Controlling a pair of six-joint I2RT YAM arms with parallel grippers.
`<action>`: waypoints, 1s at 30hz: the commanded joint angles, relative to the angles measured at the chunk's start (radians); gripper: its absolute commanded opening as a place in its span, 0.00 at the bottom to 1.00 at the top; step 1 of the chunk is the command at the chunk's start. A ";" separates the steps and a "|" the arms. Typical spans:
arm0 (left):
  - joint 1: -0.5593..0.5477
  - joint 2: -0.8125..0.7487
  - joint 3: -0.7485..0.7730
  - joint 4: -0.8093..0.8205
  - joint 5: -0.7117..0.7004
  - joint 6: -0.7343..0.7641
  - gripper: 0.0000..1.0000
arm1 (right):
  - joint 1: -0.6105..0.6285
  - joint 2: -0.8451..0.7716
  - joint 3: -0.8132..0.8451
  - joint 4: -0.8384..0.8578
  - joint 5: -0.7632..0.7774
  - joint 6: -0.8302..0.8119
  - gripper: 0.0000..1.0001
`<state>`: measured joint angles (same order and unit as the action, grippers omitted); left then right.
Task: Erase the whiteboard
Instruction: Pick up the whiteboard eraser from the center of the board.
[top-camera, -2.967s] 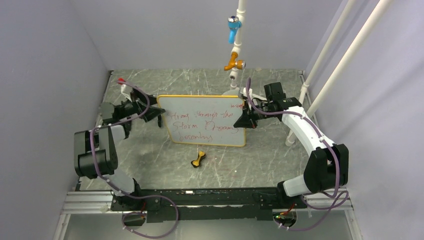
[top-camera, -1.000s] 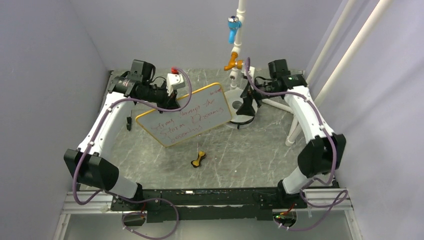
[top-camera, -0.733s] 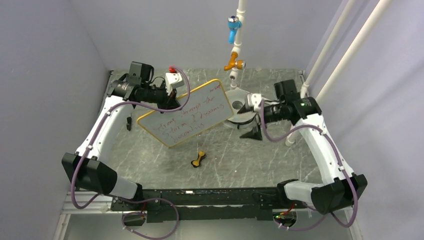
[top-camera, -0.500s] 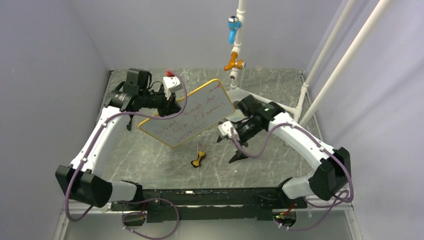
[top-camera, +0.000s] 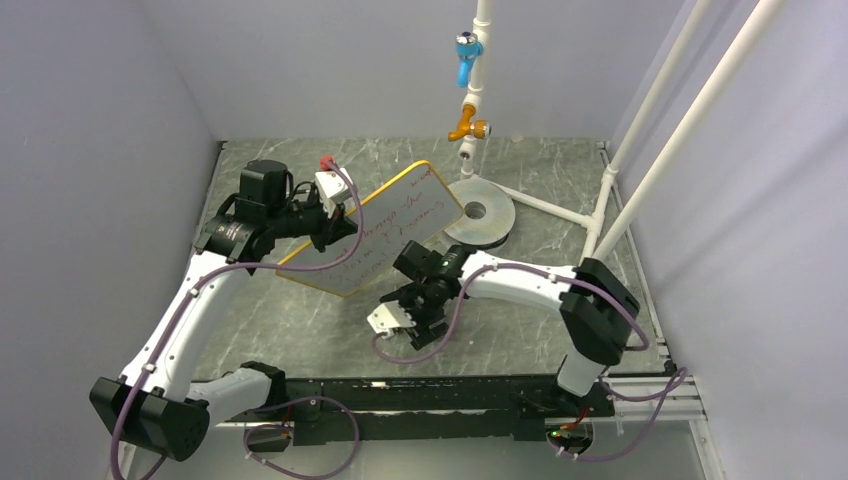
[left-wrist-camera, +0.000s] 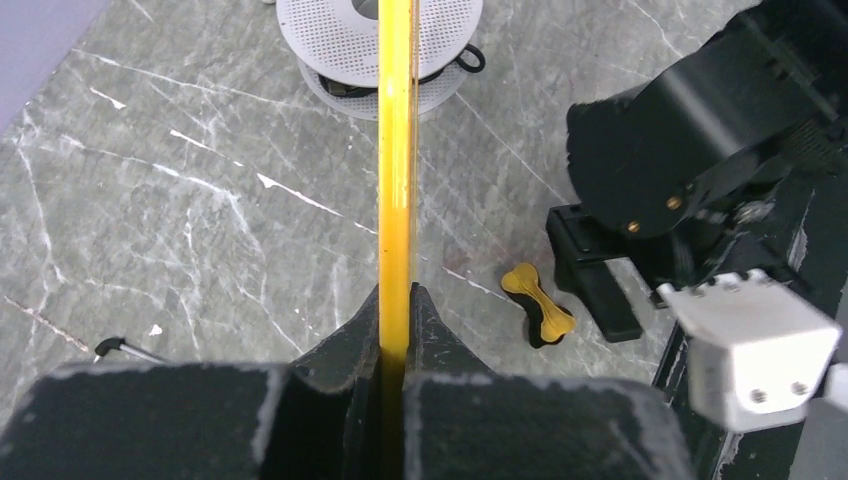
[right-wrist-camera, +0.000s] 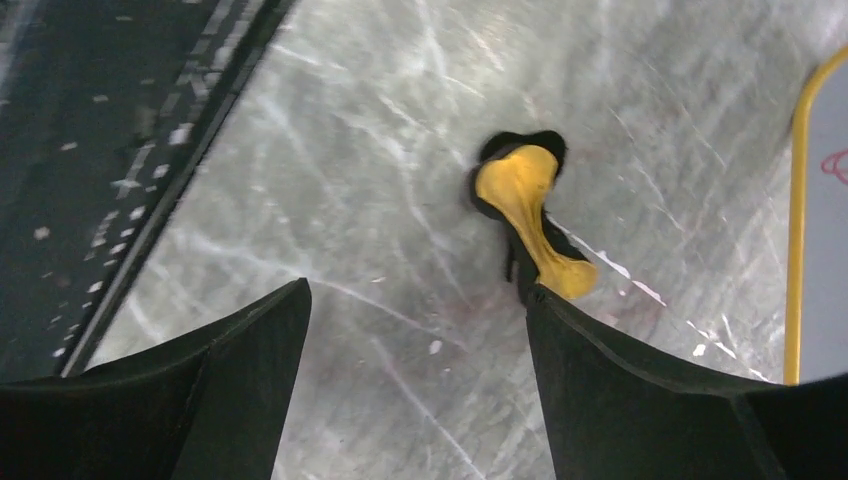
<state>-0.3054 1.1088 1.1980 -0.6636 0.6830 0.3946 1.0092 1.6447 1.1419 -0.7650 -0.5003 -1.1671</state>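
Note:
The whiteboard (top-camera: 392, 232), yellow-framed with red handwriting, hangs tilted above the table. My left gripper (left-wrist-camera: 397, 300) is shut on its yellow edge (left-wrist-camera: 397, 150), near the middle of the board's upper long edge in the top view. A yellow bone-shaped eraser (right-wrist-camera: 530, 212) lies on the table. My right gripper (right-wrist-camera: 418, 290) stands open low over the table, and its right fingertip (right-wrist-camera: 545, 305) is right at the near end of the eraser. Nothing is between its fingers. In the top view the right wrist (top-camera: 412, 325) hides the eraser.
A round grey perforated disc (top-camera: 480, 213) lies at the back, beyond the board. White pipes with a blue valve (top-camera: 466, 55) and an orange valve (top-camera: 468, 128) rise behind it. The black base rail (right-wrist-camera: 90, 130) runs close to the left of the right gripper.
The right arm swung from the disc at the back to the front middle and dropped low by the eraser. The left arm drew the held board nearer and tilted it more steeply.

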 joint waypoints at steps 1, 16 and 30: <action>0.000 -0.002 -0.008 0.032 -0.031 -0.036 0.00 | 0.006 0.058 0.089 0.139 0.096 0.072 0.78; 0.011 -0.002 -0.028 0.036 -0.019 -0.046 0.00 | 0.045 0.262 0.147 0.160 0.091 0.103 0.53; 0.012 0.003 -0.030 0.035 0.009 -0.050 0.00 | 0.016 0.276 0.136 0.141 0.112 0.106 0.45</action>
<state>-0.2958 1.1095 1.1889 -0.6315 0.6521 0.3531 1.0470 1.9110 1.2613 -0.6201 -0.4019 -1.0615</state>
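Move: The whiteboard eraser lies on the table about 3 cm ahead of the right gripper, 4 cm to its left and some 6 cm below. The whiteboard's middle hangs about 16 cm ahead, 5 cm left and 14 cm above the right gripper; the grey disc stands 25 cm ahead, 12 cm right and 5 cm below. From the left gripper, the eraser is roughly 9 cm back, 8 cm right and 27 cm down. Bring the right gripper over the whiteboard eraser, first about 3 cm forward and 4 cm left, then down, dropping some 5 cm in all, with the fingers aimed steeply at the table. Narrow the open fingers by about a third on the way down, so the pads come in on both sides of the eraser's middle. Keep the left gripper's hold on the whiteboard edge. ##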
